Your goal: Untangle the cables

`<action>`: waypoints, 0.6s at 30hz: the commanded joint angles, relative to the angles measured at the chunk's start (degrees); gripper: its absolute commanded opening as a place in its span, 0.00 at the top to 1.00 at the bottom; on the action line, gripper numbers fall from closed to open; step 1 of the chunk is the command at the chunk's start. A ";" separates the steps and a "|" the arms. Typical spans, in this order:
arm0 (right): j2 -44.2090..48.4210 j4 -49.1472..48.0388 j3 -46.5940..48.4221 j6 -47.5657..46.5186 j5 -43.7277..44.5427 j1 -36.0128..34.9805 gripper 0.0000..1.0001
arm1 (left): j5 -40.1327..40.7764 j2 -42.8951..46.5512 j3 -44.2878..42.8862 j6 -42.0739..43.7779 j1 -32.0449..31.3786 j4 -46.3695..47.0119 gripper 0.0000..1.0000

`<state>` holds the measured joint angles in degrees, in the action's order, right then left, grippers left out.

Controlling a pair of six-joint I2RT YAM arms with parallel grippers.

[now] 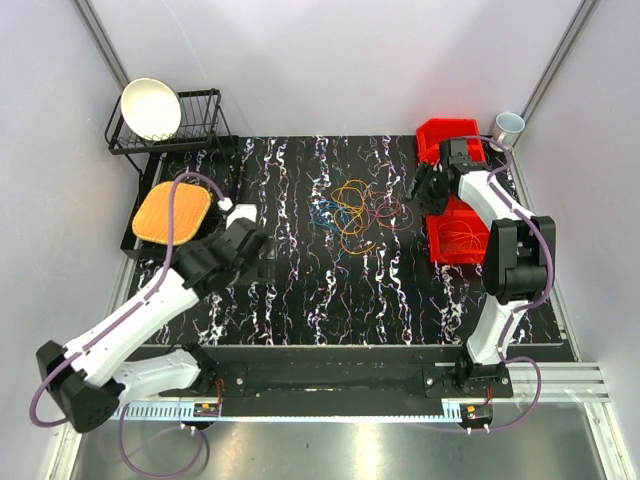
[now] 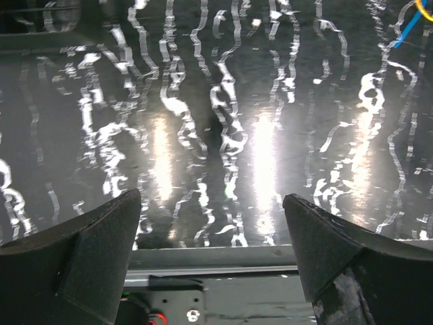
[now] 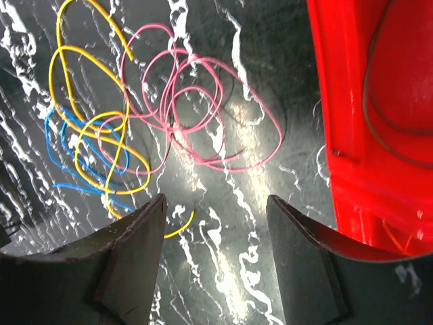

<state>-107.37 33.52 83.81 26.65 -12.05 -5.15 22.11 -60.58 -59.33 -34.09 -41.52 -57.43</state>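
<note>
The cables lie in a loose tangle of yellow, blue and pink loops mid-mat. In the right wrist view, pink loops overlap yellow loops and blue loops. My right gripper hovers open just right of the tangle, nothing between its fingers; a yellow cable end lies by the left finger. My left gripper stands open over bare mat left of the tangle, empty. Only a blue strand and part of a yellow loop show at the left wrist view's top right.
A red bin with thin orange wires in it sits right of my right gripper, its wall close. A second red bin and a mug stand behind. At far left are a dish rack with a white bowl and an orange pad.
</note>
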 commanded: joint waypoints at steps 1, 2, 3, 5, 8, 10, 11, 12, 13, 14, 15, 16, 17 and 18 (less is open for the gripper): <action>-1.96 2.51 5.39 -1.69 3.96 -0.65 0.33 | 6.18 4.76 3.07 -0.09 0.03 -1.99 0.09; -2.92 3.30 6.01 -1.61 4.32 -1.00 0.32 | 5.76 5.72 3.08 -0.19 -0.05 -1.81 0.09; -3.45 3.57 7.32 -1.61 4.67 -1.61 0.32 | 5.32 6.25 3.17 0.07 0.03 -1.46 0.09; -5.12 4.71 8.64 -1.26 5.37 -2.23 0.30 | 6.27 7.66 3.43 -0.19 -0.06 -1.28 0.09; -7.05 5.33 10.58 0.15 7.13 -2.85 0.17 | 7.25 9.94 4.57 -0.37 -0.14 -0.15 0.09; -8.11 5.59 11.90 0.94 8.19 -3.37 0.02 | 7.51 11.17 4.92 -0.37 -0.14 0.12 0.09; -9.25 5.94 12.42 1.12 8.36 -3.64 0.00 | 7.68 11.53 4.93 -0.28 -0.06 0.12 0.09; -9.87 6.38 13.73 1.81 9.41 -3.90 0.00 | 7.86 11.88 4.93 -0.37 -0.14 0.12 0.09; -10.48 6.73 14.44 2.08 9.85 -4.17 0.00 | 8.12 12.49 5.10 -0.37 -0.14 0.12 0.09; -11.62 7.26 15.15 2.35 9.94 -4.87 0.00 | 8.13 12.85 5.10 -0.37 -0.14 0.30 0.08; -12.07 7.35 16.55 2.96 10.21 -5.22 0.00 | 8.13 13.03 5.10 -0.37 -0.14 0.39 0.08; -13.29 7.70 17.26 3.31 10.73 -5.57 0.00 | 8.13 13.46 5.19 -0.37 -0.14 0.30 0.08; -14.00 8.66 18.22 3.58 11.08 -6.36 0.00 | 8.13 13.64 5.10 -0.37 -0.06 0.39 0.08; -14.70 9.37 20.14 4.19 11.70 -6.71 0.00 | 8.13 13.64 5.19 -0.45 -0.06 0.48 0.08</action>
<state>-119.87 40.10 98.00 28.38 -3.84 -9.69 27.90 -48.03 -54.57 -34.13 -41.52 -59.40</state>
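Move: Ahead of the open right hand by about 4 cm, some 6 cm to its left and about 10 cm below, lies the pink cable. The yellow cable tangles with it roughly 8 cm farther left. The blue cable is about 19 cm left of this hand and 2 cm ahead; the red bins' middle is about 11 cm to its right, nearly level. From the left hand the pink cable is some 26 cm ahead, 31 cm right and 17 cm down. Reaching for the pink cable with nothing in its fingers, the right hand slips forward and then sinks as well, easing left away from the red bins, about 5 cm in all, while its fingers spread from two-thirds to fully open. The empty left hand draws some 4 cm left and a little back, rising slightly at the end, its fingers still open and tipping a bit further forward. ##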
